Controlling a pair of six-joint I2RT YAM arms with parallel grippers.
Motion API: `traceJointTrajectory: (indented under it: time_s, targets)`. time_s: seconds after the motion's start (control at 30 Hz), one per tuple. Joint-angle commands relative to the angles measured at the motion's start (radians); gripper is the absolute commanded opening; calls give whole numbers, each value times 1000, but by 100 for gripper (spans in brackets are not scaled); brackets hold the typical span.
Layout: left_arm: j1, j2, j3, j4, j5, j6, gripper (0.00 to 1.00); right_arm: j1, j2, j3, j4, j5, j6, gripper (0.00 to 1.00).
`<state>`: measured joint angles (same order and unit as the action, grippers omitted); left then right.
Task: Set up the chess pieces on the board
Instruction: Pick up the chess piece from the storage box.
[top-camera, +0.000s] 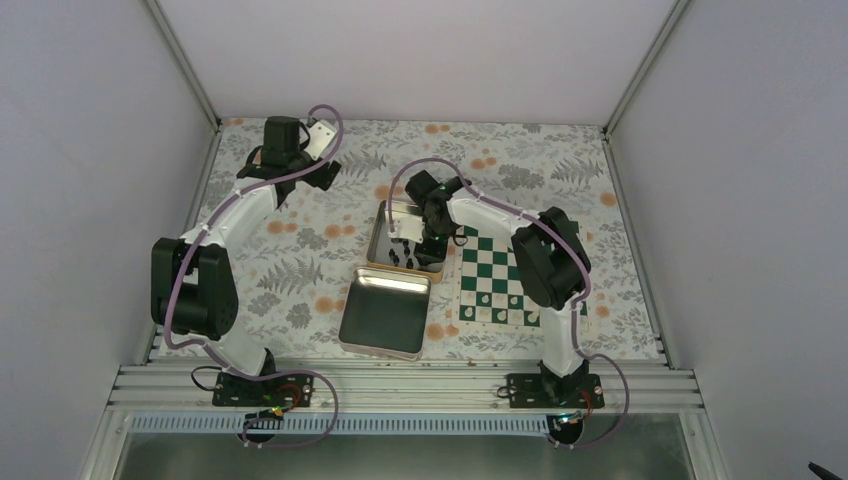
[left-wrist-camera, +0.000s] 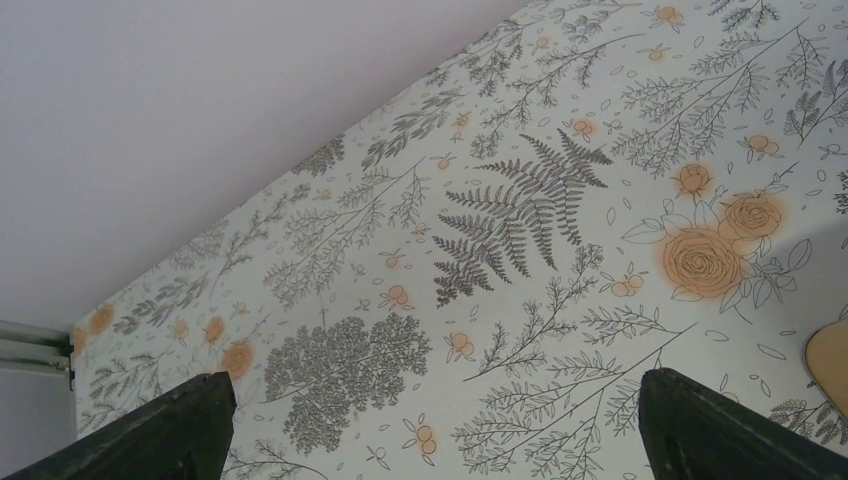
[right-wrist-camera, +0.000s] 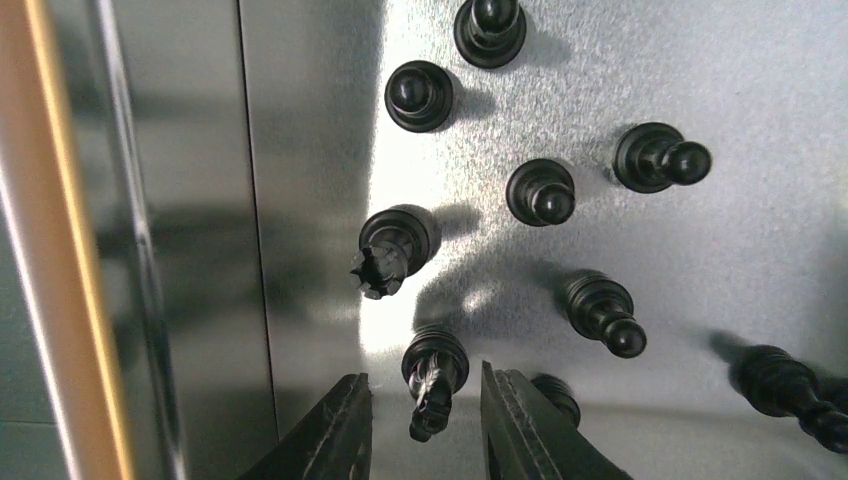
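Several black chess pieces (right-wrist-camera: 540, 192) stand inside a shiny metal tin (top-camera: 378, 236) left of the green and white board (top-camera: 497, 262). My right gripper (right-wrist-camera: 424, 372) hangs over the tin, open partway, its fingers on either side of a black knight (right-wrist-camera: 434, 372) with a gap on each side. A black rook (right-wrist-camera: 392, 248) stands just beyond the knight, and another piece (right-wrist-camera: 560, 397) is half hidden behind the right finger. My left gripper (left-wrist-camera: 430, 378) is wide open over the flowered cloth at the far left, with nothing between its fingers.
A second metal tin (top-camera: 385, 312) lies empty in front of the first one. Tiny white pieces (top-camera: 500, 315) stand on the board's near rows. The tin's wall (right-wrist-camera: 180, 250) rises close in front of the right gripper. White walls enclose the table.
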<state>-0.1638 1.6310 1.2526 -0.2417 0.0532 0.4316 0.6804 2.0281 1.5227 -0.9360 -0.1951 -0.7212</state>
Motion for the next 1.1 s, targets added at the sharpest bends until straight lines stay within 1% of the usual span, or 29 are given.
traceJointTrajectory:
  time_s: [0.0, 0.1, 0.17, 0.2, 0.33, 0.5, 0.67, 0.8, 0.93, 1.07]
  targets:
    - [3, 15, 1, 10, 19, 7, 100, 8, 18, -11, 7, 0, -3, 30]
    - [2, 15, 1, 11, 19, 7, 100, 8, 21, -9, 9, 3, -3, 28]
    - [2, 14, 1, 12, 17, 7, 100, 6, 23, -13, 14, 7, -2, 23]
    - [3, 14, 1, 12, 17, 7, 100, 5, 23, -15, 18, 8, 0, 19]
    - [2, 16, 0, 12, 17, 7, 100, 4, 15, -15, 21, 7, 3, 11]
    - [3, 16, 2, 12, 16, 7, 100, 0, -7, -11, 17, 11, 3, 5]
    - [3, 14, 6, 9, 14, 6, 100, -15, -65, 26, -10, 26, 9, 4]
    - [3, 9, 9, 6, 16, 7, 100, -55, -128, 78, -55, 18, 10, 4]
    - [3, 5, 8, 6, 16, 7, 100, -146, -189, 120, -88, 2, 2, 5]
    - [2, 6, 10, 5, 17, 7, 100, -272, -224, 131, -103, 29, -17, 4]
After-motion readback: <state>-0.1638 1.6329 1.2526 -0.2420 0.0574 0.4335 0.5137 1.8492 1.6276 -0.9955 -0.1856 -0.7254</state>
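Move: The chess piece to be picked stands right between the right hand's half-open fingertips, its middle about 2 cm below the pads, near the storage box's near-right corner. A rook-like piece stands roughly 3 cm to its left and 1 cm back, a small piece about 3 cm farther out and 1 cm right of it, and the board's middle is some 18 cm to the hand's right and level with it. From the idle left hand the piece lies about 17 cm back, 19 cm right and well below. The right hand stays almost in place, straight down over the chess piece, sinking barely half a centimetre while its fingers close from about a third open to nearly shut and pinch the piece by its upper part. After a short hold, it lifts with quickening speed, about 10 cm up, carrying the piece some 6 cm forward and 5 cm right, out of the box towards the board's far-left corner, as the wrist tilts about 15 degrees so the fingertips swing forward, with a slight clockwise turn. ##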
